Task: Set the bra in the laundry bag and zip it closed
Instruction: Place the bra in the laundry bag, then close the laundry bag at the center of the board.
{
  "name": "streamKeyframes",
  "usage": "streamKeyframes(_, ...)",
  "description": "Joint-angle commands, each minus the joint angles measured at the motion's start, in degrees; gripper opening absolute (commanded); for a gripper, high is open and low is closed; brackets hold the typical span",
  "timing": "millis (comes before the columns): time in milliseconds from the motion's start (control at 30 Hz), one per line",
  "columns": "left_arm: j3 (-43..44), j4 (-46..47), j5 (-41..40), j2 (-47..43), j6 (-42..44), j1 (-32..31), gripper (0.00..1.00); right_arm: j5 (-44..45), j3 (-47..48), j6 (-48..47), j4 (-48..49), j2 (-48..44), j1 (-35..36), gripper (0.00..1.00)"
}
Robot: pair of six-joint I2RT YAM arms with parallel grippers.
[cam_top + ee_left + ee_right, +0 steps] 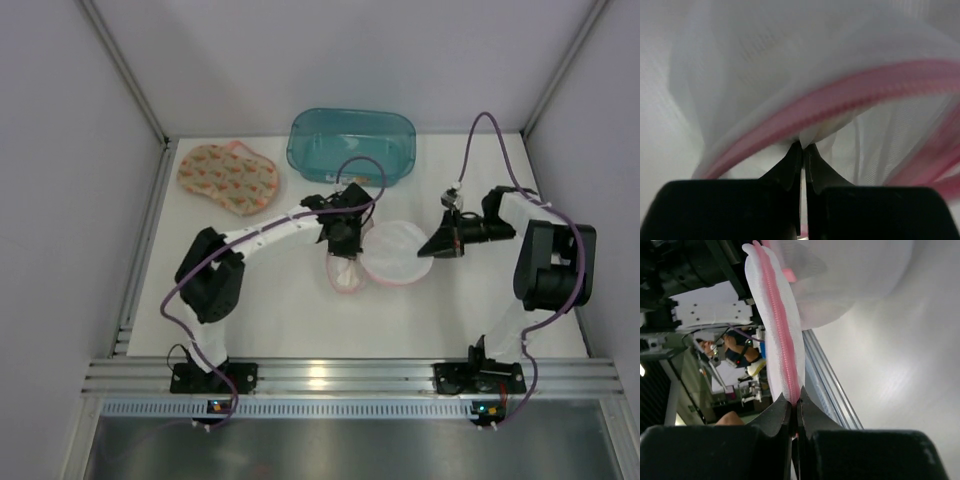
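A mitt [228,178], orange and pink patterned, lies flat at the table's far left, apart from both grippers. The white mesh laundry bag [395,252] with a pink zipper [840,97] is held up between the arms at mid-table. My left gripper [345,238] is shut on the bag's mesh just below the zipper, as the left wrist view shows [803,145]. My right gripper [432,247] is shut on the bag's right edge, pinching the pink zipper band [782,330] between its jaws in the right wrist view [795,402]. The bag's inside is hidden.
A teal translucent bin [352,143] stands at the back centre, just behind the left gripper. Metal rails [330,375] run along the near table edge. Grey walls close in the left and right sides.
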Motion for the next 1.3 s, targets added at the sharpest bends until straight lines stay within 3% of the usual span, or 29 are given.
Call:
streamKeyframes(0,7.54,-0.4,0.5,9.05,-1.83,-2.74,0.0,9.86,-5.59,11.12,11.8,-6.74,-1.45,0.0)
streamKeyframes(67,9.57,-0.32,0.14,13.0,-3.22,-3.79,0.0,14.88,-9.47,15.89,16.91,-9.74,-2.41,0.0)
streamKeyframes(200,11.33,-0.4,-3.1,15.57,-2.62,-3.62,0.0,16.65,-8.17,15.54,15.17,-12.31,-5.66,0.0)
streamKeyframes(267,11.16,-0.31,-2.32,14.53,-1.4,-2.57,0.07,14.9,-7.46,14.84,13.33,-12.13,-8.81,0.0)
streamKeyframes(433,13.18,0.04,5.99,7.15,8.52,-1.78,0.31,10.76,-6.49,9.92,8.66,-9.76,-11.9,0.0)
streamKeyframes(467,13.09,-0.05,7.34,3.57,11.93,-2.21,0.46,10.5,-6.49,9.74,8.66,-9.67,-11.99,0.0)
streamKeyframes(567,11.17,-0.31,7.61,-3.2,15.74,-3.0,0.71,8.83,-6.58,9.65,8.75,-9.76,-11.91,0.0)
streamKeyframes(733,6.77,-0.49,5.78,-11.66,19.96,-2.48,0.72,9.43,-5.61,10.17,8.39,-10.72,-11.99,0.0)
streamKeyframes(900,4.66,3.18,9.79,-15.89,36.46,-3.88,0.72,10.32,-6.05,20.62,11.47,-14.15,-10.95,0.0)
streamKeyframes(933,4.22,3.81,10.25,-16.33,43.8,-4.67,0.73,10.15,-5.88,21.33,11.21,-14.24,-10.07,0.0)
streamKeyframes(1067,2.37,6.89,3.85,-16.95,53.97,-14.74,0.77,11.63,-6.75,28.78,14.53,-15.56,-6.2,0.0)
streamKeyframes(1267,5.79,9.61,-9.95,-9.32,53.01,-25.84,0.77,14.62,-8.07,36.28,16.92,-13.37,-3.21,0.0)
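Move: The left hand has the bra pinched over the laundry bag's open pocket, whose middle lies about 8 cm below and 2 cm to the right, level with it fore and aft. The raised flap's middle is some 11 cm to its right and 1 cm ahead; the teal bin stands roughly 27 cm straight ahead. From the right hand, which holds the flap, the pocket is about 18 cm to the left, neither ahead nor back, and 14 cm below. Down and right into the pocket, about 6 cm, the left hand carries the bra, opens its fingers wide to let go, climbs some 22 cm out, then swings back and right with the wrist turning clockwise. The right hand keeps its pinch on the flap's zip edge, dipping about 4 cm and drawing 6 cm right, then easing partly back. ##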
